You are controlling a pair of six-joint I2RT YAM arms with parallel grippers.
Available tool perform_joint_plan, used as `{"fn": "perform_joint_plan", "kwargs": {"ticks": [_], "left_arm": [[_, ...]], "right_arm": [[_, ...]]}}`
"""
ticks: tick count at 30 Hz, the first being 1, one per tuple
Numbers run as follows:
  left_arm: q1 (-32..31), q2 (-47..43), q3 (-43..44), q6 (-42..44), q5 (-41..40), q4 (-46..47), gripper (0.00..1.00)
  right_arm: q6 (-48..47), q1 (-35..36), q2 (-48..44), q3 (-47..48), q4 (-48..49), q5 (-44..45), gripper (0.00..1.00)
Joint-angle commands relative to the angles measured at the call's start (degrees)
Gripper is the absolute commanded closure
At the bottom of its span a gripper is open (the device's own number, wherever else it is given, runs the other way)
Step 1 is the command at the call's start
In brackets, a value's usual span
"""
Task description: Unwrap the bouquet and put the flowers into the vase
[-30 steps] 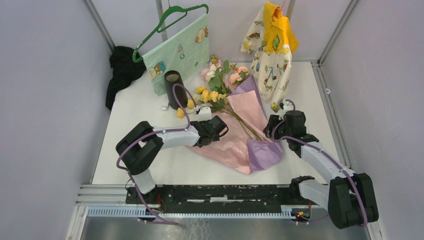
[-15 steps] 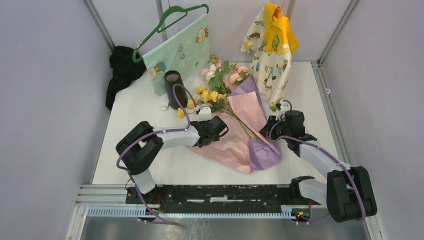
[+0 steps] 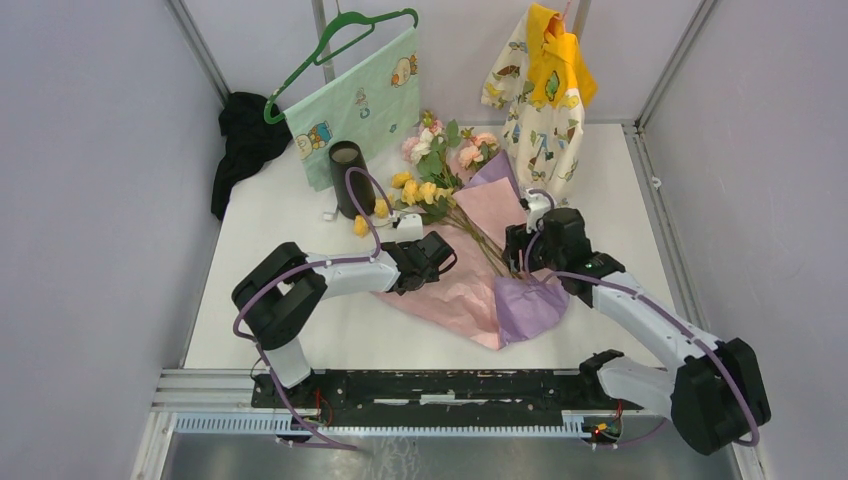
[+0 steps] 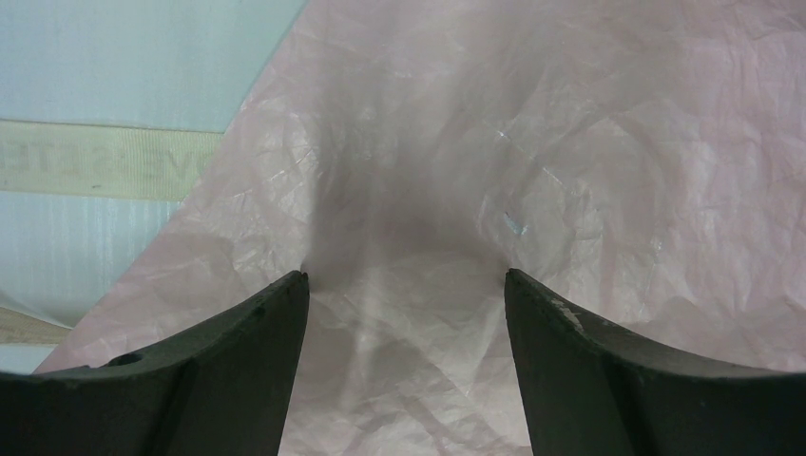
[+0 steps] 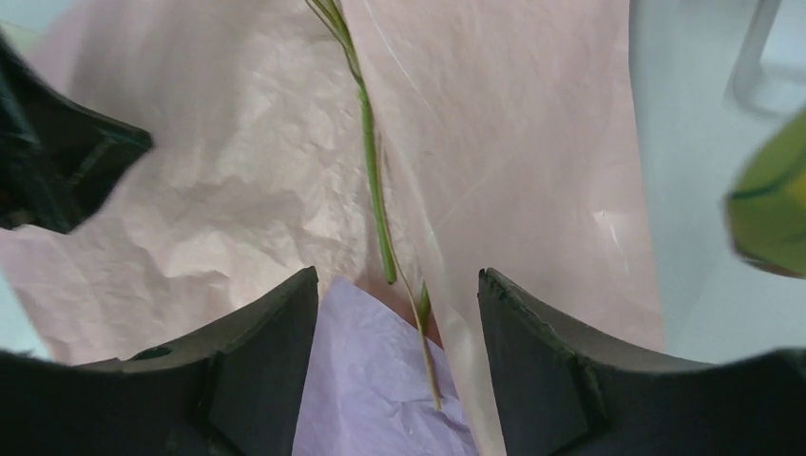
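Observation:
The bouquet lies unwrapped: yellow, pink and cream flowers [image 3: 432,172] fan out at the back, and their green stems [image 3: 487,248] run down across spread pink paper [image 3: 462,287] and a lilac sheet [image 3: 528,305]. The black vase [image 3: 346,176] stands upright left of the blooms. My left gripper [image 3: 447,258] rests open on the pink paper's left part; its wrist view shows crinkled pink paper [image 4: 532,142] between the fingers. My right gripper [image 3: 513,252] is open over the stem ends; thin stem tips [image 5: 373,190] and lilac paper [image 5: 366,380] lie between its jaws [image 5: 397,275].
A mint cloth on a green hanger [image 3: 361,100] leans just behind the vase. A yellow patterned child's shirt [image 3: 541,95] hangs at the back right, and a black cloth bundle [image 3: 245,148] sits at the back left. Loose yellow blooms [image 3: 361,227] lie by the vase's foot.
My right arm has swung left and forward from the paper's right edge to the stem ends; its jaws narrowed and then spread again. The left arm has stayed still.

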Motion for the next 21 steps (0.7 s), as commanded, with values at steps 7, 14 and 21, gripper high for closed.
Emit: {"fn": "perform_joint_plan", "kwargs": {"ticks": [7, 14, 21], "left_arm": [[0.0, 1.3, -0.2, -0.8, -1.2, -4.1, 0.19], [0.0, 1.4, -0.4, -0.8, -1.5, -4.2, 0.19], [0.1, 1.2, -0.7, -1.0, -1.8, -4.2, 0.19]], "right_arm": [[-3.4, 3.9, 9.4, 2.0, -4.3, 20.1, 0.38], [-2.2, 3.9, 9.8, 3.4, -5.1, 30.1, 0.98], [5.3, -1.5, 3.8, -1.1, -7.7, 39.2, 1.0]]}}
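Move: The loose pink paper flap lying over the stems is what the open right gripper goes for: its middle is some 4 cm to the right, 3 cm ahead and 8 cm below. The stem ends lie almost straight beneath this gripper, about 10 cm down; the purple paper is roughly 8 cm back and 2 cm right, at the same depth. From the left gripper the flap is about 19 cm to the right, 3 cm ahead, near its own height. Sink the open right gripper some 6 cm while carrying it to the right off the stem ends and down to the pink flap, then shut the fingers and pinch the paper at the tips. Keep drawing rightward, about 9 cm in all, rising a couple of centimetres at the end, while the hand turns some 20 degrees clockwise and its left side dips about 25. ##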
